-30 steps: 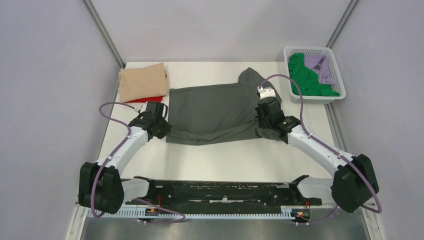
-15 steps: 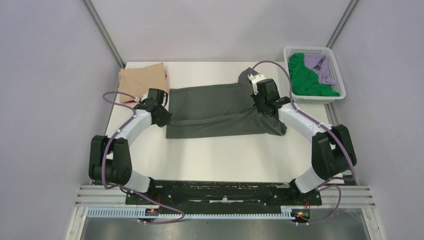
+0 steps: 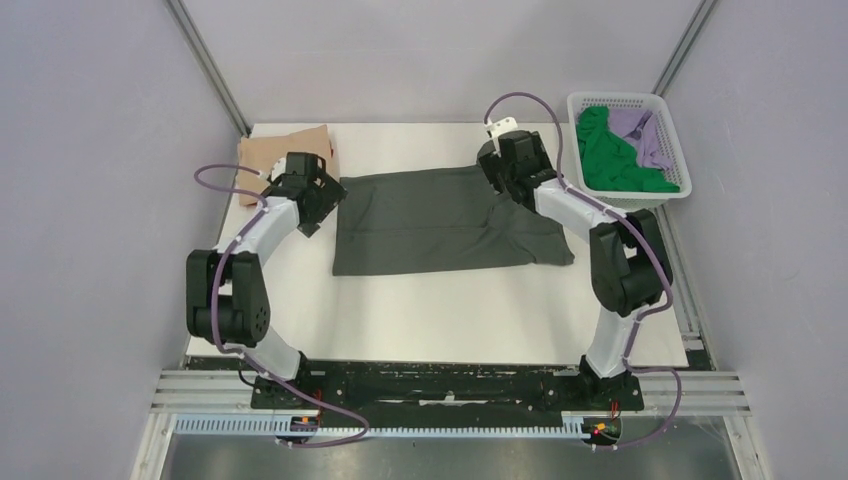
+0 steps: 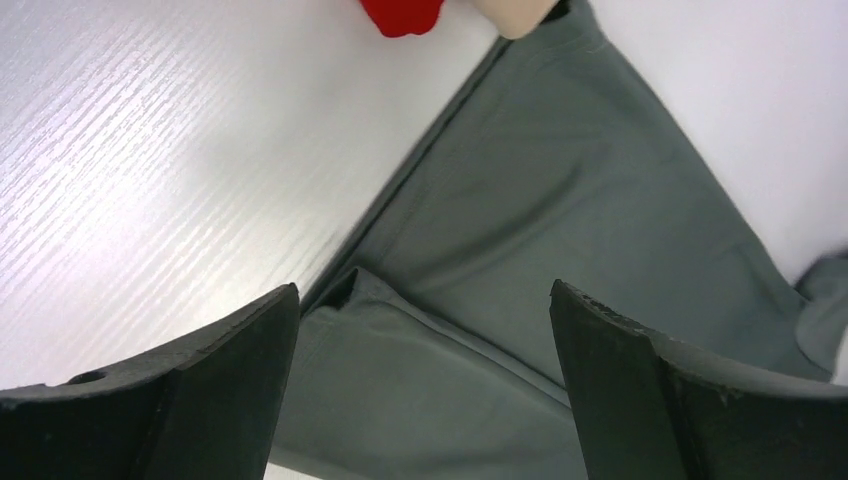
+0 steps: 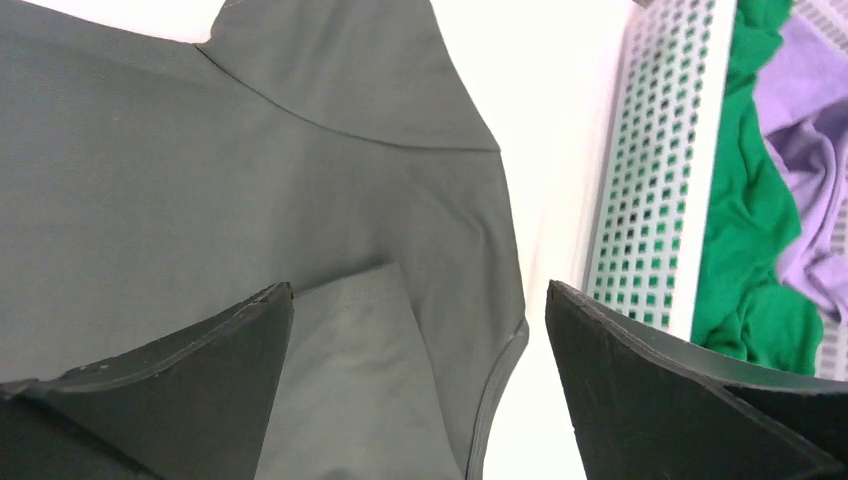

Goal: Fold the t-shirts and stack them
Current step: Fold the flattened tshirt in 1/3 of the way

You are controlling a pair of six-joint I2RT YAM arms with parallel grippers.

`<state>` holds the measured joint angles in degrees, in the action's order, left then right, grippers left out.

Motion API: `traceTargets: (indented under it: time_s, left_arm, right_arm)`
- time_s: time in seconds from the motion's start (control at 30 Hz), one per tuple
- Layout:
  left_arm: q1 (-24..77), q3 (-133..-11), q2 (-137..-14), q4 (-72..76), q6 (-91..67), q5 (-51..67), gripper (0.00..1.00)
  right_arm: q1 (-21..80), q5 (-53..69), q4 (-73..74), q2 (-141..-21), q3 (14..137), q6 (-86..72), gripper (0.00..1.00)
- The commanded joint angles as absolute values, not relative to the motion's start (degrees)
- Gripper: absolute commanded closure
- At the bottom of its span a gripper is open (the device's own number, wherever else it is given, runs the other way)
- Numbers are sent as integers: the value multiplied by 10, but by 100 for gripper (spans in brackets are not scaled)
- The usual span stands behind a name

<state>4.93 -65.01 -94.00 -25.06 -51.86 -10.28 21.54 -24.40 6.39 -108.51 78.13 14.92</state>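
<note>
The dark grey t-shirt [image 3: 440, 220] lies flat mid-table, folded over lengthwise, with a sleeve sticking out at its right end. My left gripper [image 3: 322, 205] hovers over its far left corner, jaws wide open with only grey cloth [image 4: 560, 200] below them. My right gripper [image 3: 498, 180] stands over the far right corner, also open and holding nothing; the folded edge [image 5: 350, 380] lies beneath it. A folded tan t-shirt [image 3: 285, 150] sits at the far left on a red one [image 4: 400, 15]. Green [image 3: 610, 155] and lilac [image 3: 640, 130] t-shirts lie crumpled in the basket.
The white lattice basket [image 3: 620, 100] stands at the far right corner, close to my right gripper [image 5: 420, 290]. Grey walls enclose the table on three sides. Bare white tabletop [image 3: 440, 310] lies between the shirt and the arm bases.
Both grippers carried the grey shirt's near edge to about the middle, folding it over. They then opened and let the cloth go.
</note>
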Motion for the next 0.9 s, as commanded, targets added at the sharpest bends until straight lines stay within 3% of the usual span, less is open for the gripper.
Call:
traceTargets:
  time_s: [0.0,0.23,0.43,0.87]
  left_arm:
    - [54,-618,-859,-228,-507,-80,0]
    - [87,-555,-862,-185,-494,18,0]
    - [105,-544,-931,-172,-498,47,0]
    - [103,-476,-947,-215,-479,-54,0]
  right_arm:
    - [214,-251,25,-987,707,71,2]
    - [213,-68,14,-894,549,-66,2]
    - [201,-70,39,-930,517,-112,2]
    - [71,100,-67,-902,344,-178,2]
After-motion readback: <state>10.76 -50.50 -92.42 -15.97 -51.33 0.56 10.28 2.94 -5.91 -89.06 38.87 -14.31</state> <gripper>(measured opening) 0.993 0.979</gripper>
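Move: The left end of the shirt's folded-up flap lies about 6 cm back and 7 cm right of the left hand, some 8 cm below; the brown folded pile is about 12 cm ahead and 9 cm left. From the right hand, the flap's right end is roughly 15 cm back, 3 cm right and 11 cm down. The far sleeve lies 6 cm ahead and 5 cm left of it, the white basket 7 cm ahead and 25 cm right. Both open grippers end with their fingertips down on the folded flap, one near each end. The right hand draws back about 14 cm, rising slightly before dropping some 10 cm, and rolls its left side up. The left first lifts while easing back, then swings right and sinks, turning slightly clockwise. The fingers stay wide open. ##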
